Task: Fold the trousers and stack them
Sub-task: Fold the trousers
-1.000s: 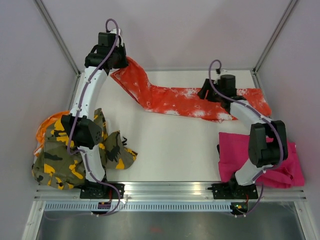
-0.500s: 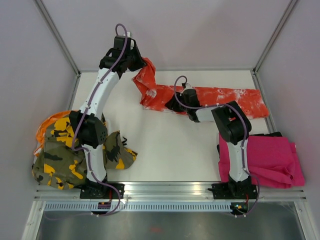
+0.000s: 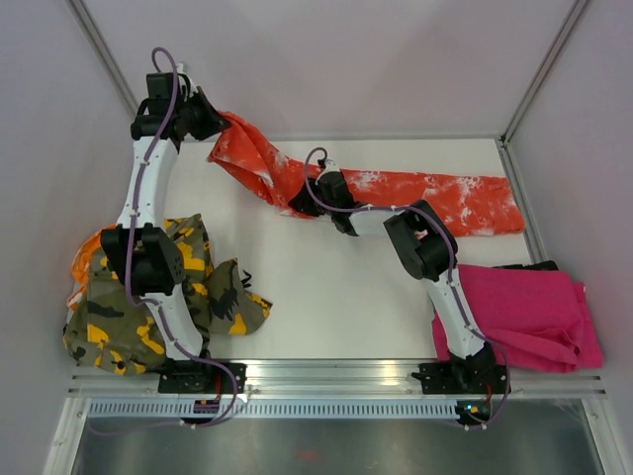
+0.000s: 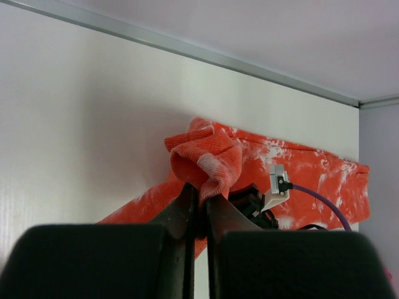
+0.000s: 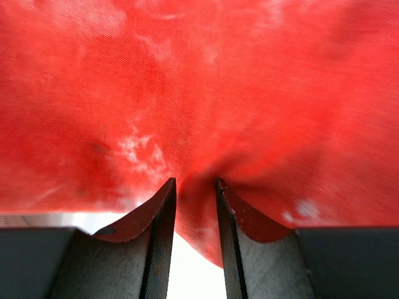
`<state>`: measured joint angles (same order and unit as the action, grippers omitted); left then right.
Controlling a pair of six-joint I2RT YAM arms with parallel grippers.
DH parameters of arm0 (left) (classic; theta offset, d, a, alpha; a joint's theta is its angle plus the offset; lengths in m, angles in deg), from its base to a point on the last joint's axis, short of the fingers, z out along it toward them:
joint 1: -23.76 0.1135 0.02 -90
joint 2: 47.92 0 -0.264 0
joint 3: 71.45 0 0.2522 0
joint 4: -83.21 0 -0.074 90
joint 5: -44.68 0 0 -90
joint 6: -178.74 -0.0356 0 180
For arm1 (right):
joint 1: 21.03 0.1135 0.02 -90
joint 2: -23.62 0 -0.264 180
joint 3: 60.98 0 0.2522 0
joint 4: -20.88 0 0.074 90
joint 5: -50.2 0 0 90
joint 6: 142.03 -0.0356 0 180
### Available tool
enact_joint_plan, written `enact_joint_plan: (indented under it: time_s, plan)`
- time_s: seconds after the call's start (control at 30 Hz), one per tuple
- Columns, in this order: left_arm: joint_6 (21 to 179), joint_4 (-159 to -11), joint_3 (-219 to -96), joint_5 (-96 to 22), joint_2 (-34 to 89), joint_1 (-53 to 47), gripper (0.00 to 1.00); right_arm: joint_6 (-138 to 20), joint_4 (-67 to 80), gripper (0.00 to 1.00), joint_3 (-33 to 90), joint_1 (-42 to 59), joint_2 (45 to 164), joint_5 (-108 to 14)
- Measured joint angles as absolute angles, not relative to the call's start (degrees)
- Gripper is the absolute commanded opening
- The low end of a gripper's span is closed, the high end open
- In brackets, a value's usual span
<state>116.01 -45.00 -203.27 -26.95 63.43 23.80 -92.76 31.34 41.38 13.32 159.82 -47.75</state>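
The orange-red splatter-print trousers lie stretched along the back of the table, and their left end is lifted. My left gripper is shut on that raised end at the far left; the left wrist view shows a bunched fold pinched between its jaws. My right gripper reaches left onto the middle of the same pair. A fold of red cloth sits between its narrowed jaws, with creases running into the gap.
Camouflage trousers lie heaped at the near left over some orange cloth. Magenta pink trousers lie folded at the near right. Metal frame posts and pale walls close in the table.
The left gripper has swung back to the left with the trousers' end. The right gripper has slid left along the pair and its jaws have narrowed onto a fold.
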Motion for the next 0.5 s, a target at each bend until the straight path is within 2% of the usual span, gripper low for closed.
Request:
enact_joint_plan:
  time_s: [0.4,0.5]
  plan:
    - [113.23,-44.76,-203.44,-23.54,60.55,29.32,0.02,-92.78,23.06,0.36,64.09,17.69,172.33,-50.92]
    - [113.1,-44.66,-203.44,-22.45,60.5,30.13,0.02,-92.54,20.94,0.4,65.71,17.86,172.57,-52.58]
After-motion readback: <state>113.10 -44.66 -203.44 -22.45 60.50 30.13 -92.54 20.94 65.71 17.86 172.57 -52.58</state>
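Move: My left hand already holds the trousers' left end high. The stretch under my right fingertips lies some 13 cm to its right, about 5 cm nearer me and roughly 27 cm below; the camouflage pile is about 30 cm back, 24 cm left and 24 cm below. For my right hand, that stretch is directly at the fingertips, about 1 cm down, and the trousers' flat right end is some 62 cm to the right, 1 cm nearer me, 2 cm below. With my right fingertips still on the cloth and still part-open, I sweep left along the table about 8 cm, dragging the trousers with me and turning the hand some 10 degrees counter-clockwise. My left hand keeps its pinch on the raised end and goes left about 5 cm, rising some 3 cm to carry it clear. ##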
